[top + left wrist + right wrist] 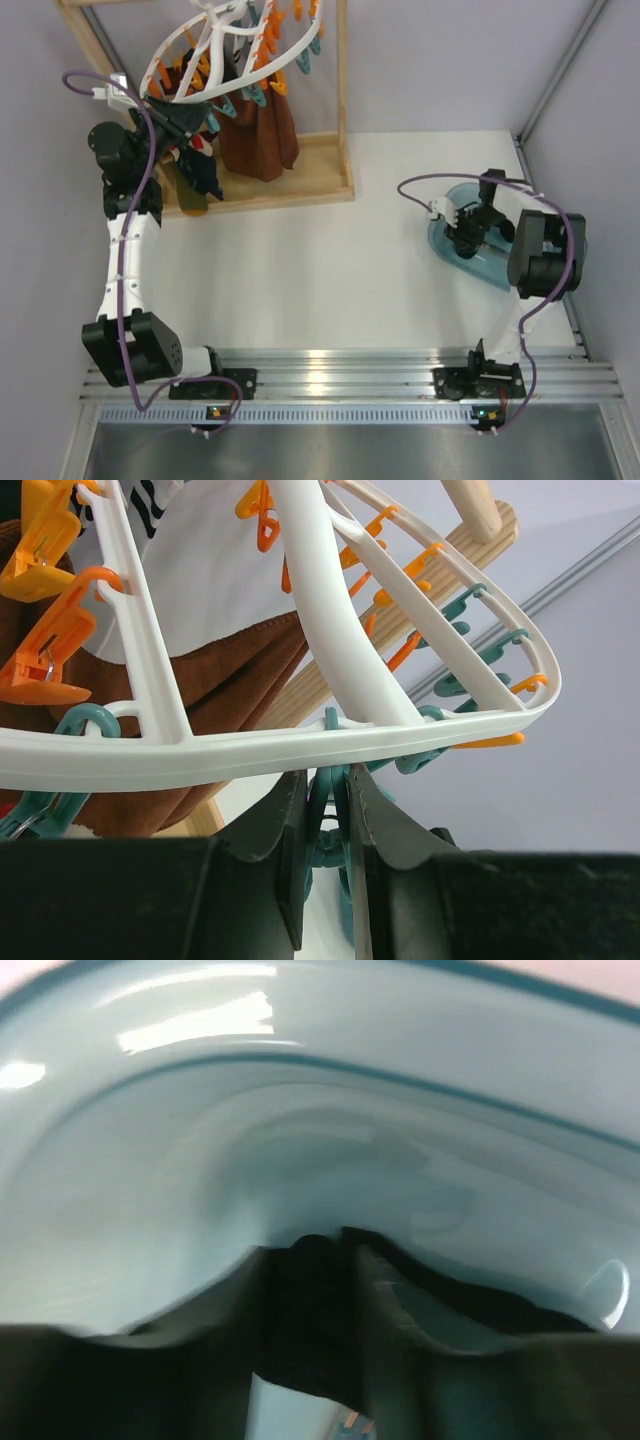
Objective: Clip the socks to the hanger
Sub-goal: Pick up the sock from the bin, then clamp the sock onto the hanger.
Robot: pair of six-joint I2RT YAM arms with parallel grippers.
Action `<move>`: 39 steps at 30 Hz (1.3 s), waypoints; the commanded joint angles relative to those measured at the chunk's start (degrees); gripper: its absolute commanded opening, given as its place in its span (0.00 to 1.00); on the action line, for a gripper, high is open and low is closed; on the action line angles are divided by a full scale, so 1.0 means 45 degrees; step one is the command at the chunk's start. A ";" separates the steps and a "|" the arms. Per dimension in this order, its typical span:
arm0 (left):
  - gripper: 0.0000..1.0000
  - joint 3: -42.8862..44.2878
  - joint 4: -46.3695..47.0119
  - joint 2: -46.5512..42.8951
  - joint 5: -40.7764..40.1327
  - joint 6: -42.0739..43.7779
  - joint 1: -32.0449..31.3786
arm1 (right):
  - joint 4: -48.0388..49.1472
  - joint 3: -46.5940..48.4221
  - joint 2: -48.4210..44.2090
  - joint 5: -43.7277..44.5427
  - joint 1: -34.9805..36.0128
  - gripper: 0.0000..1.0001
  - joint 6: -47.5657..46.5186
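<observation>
The round white hanger (215,45) hangs tilted from the wooden frame at the back left, ringed with orange and teal clips. My left gripper (205,115) reaches up under its rim (300,750) and is shut on a teal clip (322,815), which sits squeezed between the two fingers. A dark sock (205,172) hangs just below that spot. At the right, my right gripper (468,238) is down inside a translucent blue bowl (447,197). In the right wrist view, black sock fabric (305,1320) fills the gap between its fingers (385,1300); the view is blurred.
Rust-brown cloth pieces (258,135) hang from the hanger over the wooden frame's base (300,185). The frame's uprights stand close on either side of the hanger. Grey walls close in the white table on the left and right.
</observation>
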 commanded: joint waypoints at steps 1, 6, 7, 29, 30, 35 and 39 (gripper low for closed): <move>0.00 0.0001 -0.0204 -0.0082 0.0833 0.0202 0.0104 | 0.0799 -0.0334 -0.0415 0.0194 0.0010 0.29 -0.0353; 0.00 -0.0058 -0.0126 -0.0062 0.0853 0.0027 0.0123 | 0.0760 0.0289 -0.1704 -0.0547 -0.0068 0.00 0.0153; 0.00 -0.0039 -0.0126 -0.0062 0.0853 0.0046 0.0104 | 0.0702 0.0503 -0.1918 -0.0954 -0.0146 0.00 0.0368; 0.00 -0.0448 0.0966 -0.0023 0.1145 -0.1397 0.0124 | 1.7457 0.0974 -0.5223 -0.5042 0.4303 0.00 2.6343; 0.00 -0.0487 0.1296 -0.0004 0.1204 -0.1534 0.0124 | 1.7691 0.1032 -0.5086 -0.4983 0.4674 0.00 2.6540; 0.00 -0.0741 0.2196 -0.0043 0.1595 -0.2218 0.0143 | 1.9566 0.1869 -0.3839 -0.5333 0.6863 0.00 2.7107; 0.00 -0.1053 0.3173 -0.0024 0.1771 -0.3194 0.0202 | 1.9783 0.3295 -0.2587 -0.4751 0.8073 0.00 2.7576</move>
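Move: A black sock lies right at the right hand's part-open fingertips, its middle about 1 cm below the hand point. A second black sock lies some 11 cm to the right and 4 cm farther out; the bin's middle is about 11 cm to the right, level with the hand. The clip pinched on the hanger is roughly 58 cm left, 7 cm ahead and 43 cm above. From the left hand, the sock at the right fingertips lies about 58 cm right, 7 cm back and 44 cm below. The black sock is pinched as the right fingers shut on it at the bottom of the bin, then lifted out, rising about 38 cm with a small forward swing that is taken back later. Still climbing, the right hand swings some 35 cm left towards the clip and hanger, its wrist rolling nearly 80 degrees from fingers down to fingers pointing left, grip kept shut. ##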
